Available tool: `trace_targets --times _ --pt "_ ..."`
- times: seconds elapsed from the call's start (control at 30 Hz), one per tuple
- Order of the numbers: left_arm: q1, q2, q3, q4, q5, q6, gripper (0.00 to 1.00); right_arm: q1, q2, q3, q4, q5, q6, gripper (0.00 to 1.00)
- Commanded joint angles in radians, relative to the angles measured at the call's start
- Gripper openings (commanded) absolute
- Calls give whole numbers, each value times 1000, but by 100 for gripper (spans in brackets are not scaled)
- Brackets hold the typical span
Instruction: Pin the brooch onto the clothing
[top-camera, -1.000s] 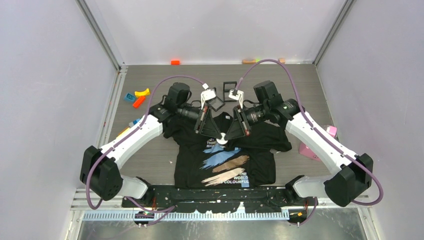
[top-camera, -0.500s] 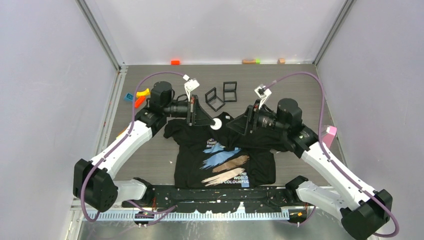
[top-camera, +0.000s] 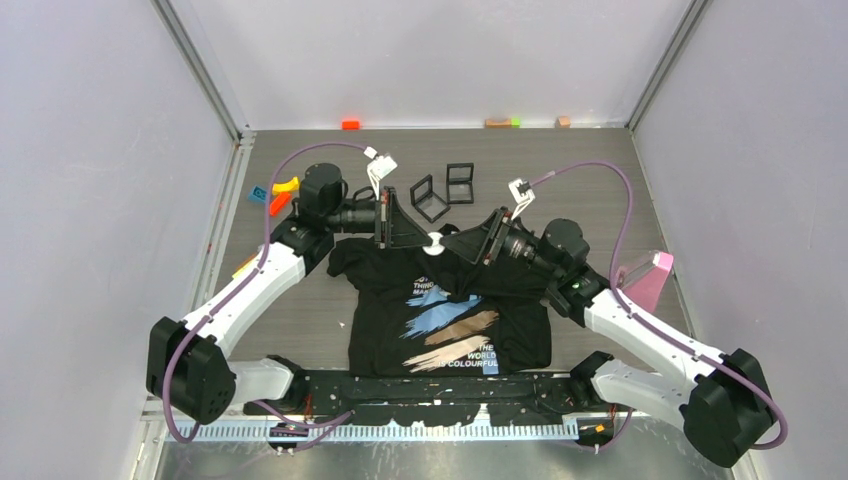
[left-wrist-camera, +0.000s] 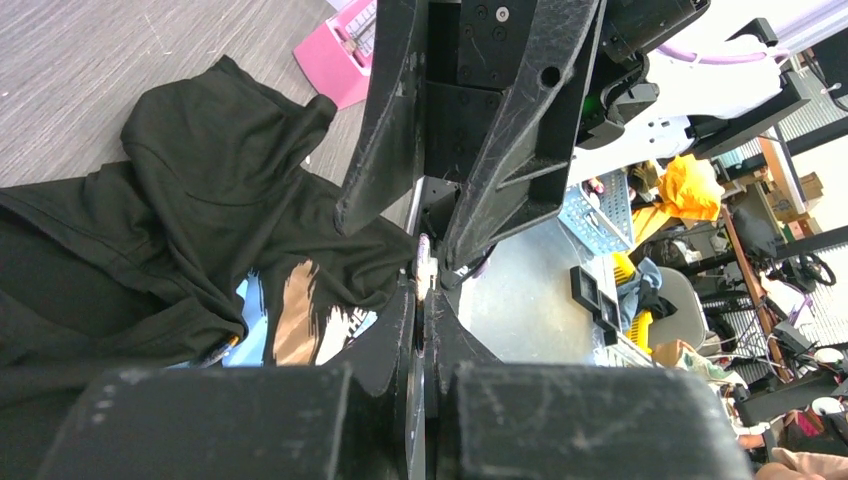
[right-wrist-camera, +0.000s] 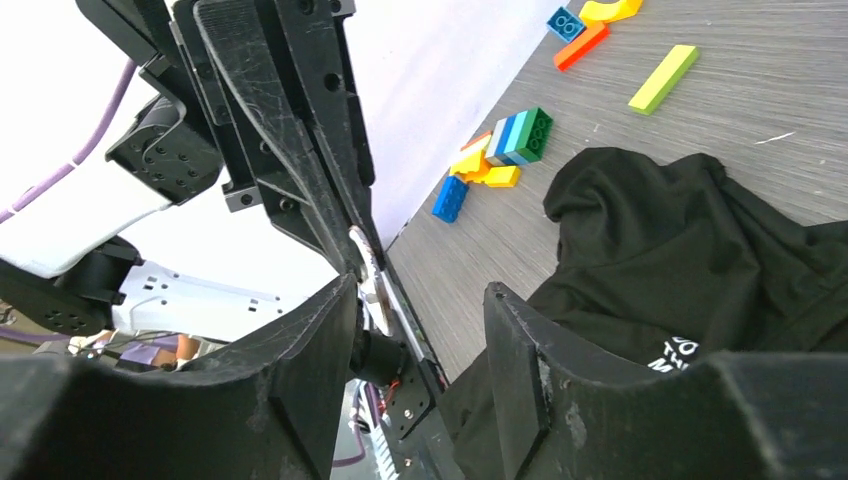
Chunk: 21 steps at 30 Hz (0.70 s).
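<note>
The clothing, a black T-shirt (top-camera: 385, 320) with white text and blue, tan and cream streaks, lies flat in front of the arm bases, its collar bunched. A small white round brooch (top-camera: 435, 240) hangs above the collar, with my left gripper (top-camera: 424, 238) shut on it. It shows edge-on between the fingers in the left wrist view (left-wrist-camera: 424, 268). My right gripper (top-camera: 452, 241) faces the left one from the right, jaws open. In the right wrist view the brooch (right-wrist-camera: 370, 272) sits just beside one finger of my right gripper (right-wrist-camera: 420, 290), not clamped. The T-shirt (right-wrist-camera: 680, 230) lies below.
Two black square frames (top-camera: 445, 188) lie beyond the collar. A pink object (top-camera: 645, 280) sits right of the shirt. Coloured bricks (top-camera: 278, 192) lie at the far left, also seen from the right wrist (right-wrist-camera: 510, 135). Small blocks (top-camera: 350, 124) line the back wall.
My right gripper opened, swung off to the right, then came back to the brooch. My left arm carried the brooch from over the shirt's chest up to its collar.
</note>
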Motion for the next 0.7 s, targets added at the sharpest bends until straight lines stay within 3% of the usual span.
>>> trace_targets --times 0.0,0.67 --pt "-4 -12 0 56 3 -11 0 22 4 17 122 11 19 54" --pt "4 -13 -5 63 2 -17 0 65 24 -6 107 -15 1 34"
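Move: The white brooch, gripped in the left hand's fingertips, stands about 3 cm to the right hand's left and 1 cm back, level with its half-open fingers. From the left hand the brooch lies roughly 1 cm to the right, otherwise straight at its tips. The clothing's printed front lies some 20 cm below the right hand, around 4 cm back and 1 cm left. The nearer black case is about 20 cm ahead of it, 2 cm left and 20 cm below. Leftward and back in about equal parts, the right hand eases in some 2.5 cm towards the brooch, rising barely a centimetre and sinking again, its wrist turning about 5 degrees counter-clockwise. Its fingers narrow steadily from half open to about a third, bringing their tips around the brooch's free side. The left hand stays in place and keeps its pinch on the brooch. ##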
